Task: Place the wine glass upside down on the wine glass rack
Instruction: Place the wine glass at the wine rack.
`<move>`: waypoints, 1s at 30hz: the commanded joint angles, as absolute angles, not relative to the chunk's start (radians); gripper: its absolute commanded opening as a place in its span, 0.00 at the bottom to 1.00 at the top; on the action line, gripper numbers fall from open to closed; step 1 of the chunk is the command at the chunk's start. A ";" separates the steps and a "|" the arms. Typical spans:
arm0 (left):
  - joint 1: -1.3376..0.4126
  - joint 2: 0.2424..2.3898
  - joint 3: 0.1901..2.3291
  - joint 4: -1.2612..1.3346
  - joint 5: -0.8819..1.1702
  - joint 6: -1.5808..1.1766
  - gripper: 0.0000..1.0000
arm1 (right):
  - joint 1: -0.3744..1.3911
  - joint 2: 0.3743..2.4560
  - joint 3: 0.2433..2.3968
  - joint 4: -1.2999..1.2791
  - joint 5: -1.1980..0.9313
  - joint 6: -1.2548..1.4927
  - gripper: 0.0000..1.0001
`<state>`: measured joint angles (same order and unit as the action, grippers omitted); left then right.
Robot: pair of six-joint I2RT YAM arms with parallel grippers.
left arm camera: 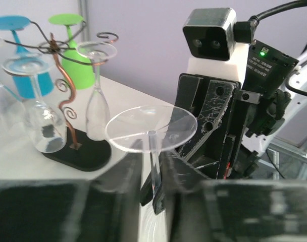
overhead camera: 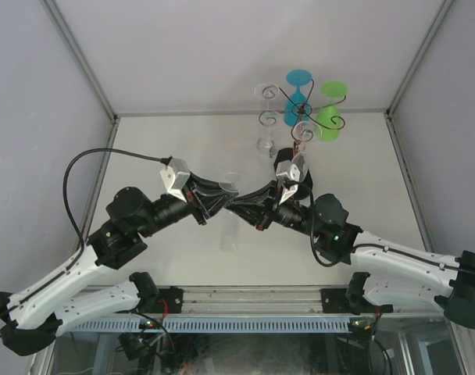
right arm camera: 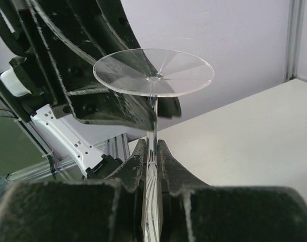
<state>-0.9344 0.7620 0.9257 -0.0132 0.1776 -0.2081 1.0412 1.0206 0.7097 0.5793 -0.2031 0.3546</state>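
Observation:
A clear wine glass is held upside down, its round foot on top, above the middle of the table where both arms meet. My right gripper is shut on the thin stem near the bowl. My left gripper straddles the same stem from the other side, its jaws slightly apart with a gap showing beside the stem. The wine glass rack stands at the far right; in the left wrist view its coppery stem rises from a black base.
Upside down on the rack hang a blue glass, a green glass and clear glasses. Grey walls close in the white table on three sides. The right arm's camera block sits close in front of my left wrist.

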 commanded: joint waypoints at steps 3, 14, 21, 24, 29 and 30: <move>-0.927 0.721 0.921 0.061 0.140 -0.195 0.39 | 1.036 0.974 0.738 0.577 -0.158 0.347 0.00; -0.927 0.675 0.943 -0.079 0.026 -0.187 0.57 | 1.030 0.810 0.738 0.260 0.042 0.181 0.00; -0.908 0.672 0.968 -0.259 -0.147 -0.183 0.61 | 1.028 0.613 0.734 -0.039 0.260 0.031 0.00; -0.869 0.675 0.971 -0.292 -0.141 -0.193 0.62 | 1.016 0.528 0.725 -0.113 0.336 -0.011 0.00; -0.754 0.680 0.964 -0.336 -0.103 -0.226 0.63 | 0.985 0.431 0.738 -0.252 0.508 -0.027 0.00; -0.731 0.682 0.960 -0.343 -0.098 -0.232 0.63 | 0.970 0.420 0.744 -0.279 0.531 -0.026 0.00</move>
<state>-0.8032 0.6804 0.9291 -0.3103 -0.1032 -0.2028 1.0050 0.4564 0.7101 -0.1383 0.3618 0.0151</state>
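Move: The upside-down wine glass hangs with its stem in my right fingers, its middle some 5 cm below them. The rack's free hook lies about 17 cm ahead and 23 cm right of my right hand, roughly 2 cm higher; the front clear glass hangs some 15 cm ahead and 16 cm right, the green glass about 23 cm ahead and 22 cm right, both some 6 cm lower. From my left hand that hook is about 17 cm ahead, 23 cm right and slightly lower. I open my left fingers from around the stem just below the foot, ease that hand up and left off the glass, then sink it while going left and forward. With my right fingers still pinching the stem, I carry the glass about 18 cm right and a little forward towards the rack, turning the hand some 35 degrees clockwise and dipping its fingertips. ##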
